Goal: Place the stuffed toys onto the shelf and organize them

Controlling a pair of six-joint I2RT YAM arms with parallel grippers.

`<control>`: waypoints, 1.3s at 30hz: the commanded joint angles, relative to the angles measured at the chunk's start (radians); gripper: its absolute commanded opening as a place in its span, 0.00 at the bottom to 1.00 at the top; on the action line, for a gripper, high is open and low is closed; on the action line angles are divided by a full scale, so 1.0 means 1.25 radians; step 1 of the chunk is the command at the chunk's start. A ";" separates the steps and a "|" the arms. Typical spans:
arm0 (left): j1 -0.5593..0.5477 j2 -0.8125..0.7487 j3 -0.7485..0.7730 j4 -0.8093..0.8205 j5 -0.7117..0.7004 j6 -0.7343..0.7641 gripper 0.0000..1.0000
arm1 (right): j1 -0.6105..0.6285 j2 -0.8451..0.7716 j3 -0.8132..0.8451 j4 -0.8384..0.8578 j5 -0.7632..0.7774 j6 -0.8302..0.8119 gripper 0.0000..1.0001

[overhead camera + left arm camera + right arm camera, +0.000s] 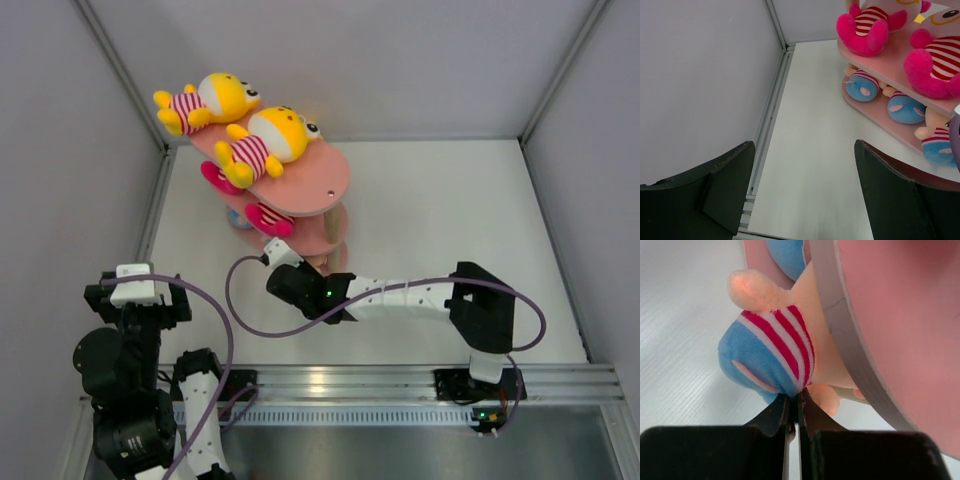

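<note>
The pink shelf (325, 180) stands at the back left of the table. Two yellow stuffed toys (270, 140) (215, 100) lie on its top board. Two pink toys (867, 25) (935, 65) sit on the middle board, and blue-bottomed toys (862, 86) (905, 107) on the lowest one. My right gripper (795, 400) is shut, pinching the fabric of a blue toy with a striped shirt (765, 360) at the lowest board's near end, under the middle board's rim (850, 350). My left gripper (805, 185) hangs open and empty over the table, left of the shelf.
The left wall (700, 85) and its metal rail (771, 107) run close beside the left gripper. The right arm (400, 295) stretches across the front of the table toward the shelf, with a purple cable (235, 300) looping near it.
</note>
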 commanded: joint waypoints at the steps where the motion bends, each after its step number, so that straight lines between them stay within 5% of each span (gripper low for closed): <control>1: -0.003 -0.007 0.005 0.041 0.001 0.006 0.87 | -0.023 -0.011 0.027 0.013 0.034 -0.031 0.00; 10: -0.005 -0.012 0.000 0.041 0.001 0.007 0.87 | -0.063 0.032 -0.002 0.105 0.029 -0.035 0.08; 16: -0.007 -0.012 -0.001 0.041 -0.001 0.011 0.87 | -0.062 0.061 -0.006 0.123 0.057 -0.010 0.34; 28: -0.007 -0.011 -0.006 0.041 0.012 0.009 0.87 | -0.027 0.005 -0.013 0.104 0.079 -0.047 0.60; 39: -0.007 -0.015 -0.058 0.037 0.007 0.026 0.86 | -0.013 -0.034 -0.034 0.105 0.052 -0.090 0.66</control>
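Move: The right fingers are shut on the side of the blue-trousered doll's waist. The doll's middle is about 5 cm ahead of the hand, 1 cm left and 3 cm below, with its head under the middle shelf at the shelf's near end. The next blue doll lies some 10 cm ahead and 5 cm left, about 3 cm lower. A pink toy sits about 11 cm ahead, 6 cm left and 8 cm higher. From the left hand, the held doll is roughly 17 cm ahead, 22 cm right and 28 cm down. Forward by about 2 cm first, the right hand pushes the held doll farther in under the middle shelf, then sinks some 2.5 cm as the fingers open to about two thirds and let go of the waist. It then rises about 2 cm with the fingers spread, still close in front of the doll. ##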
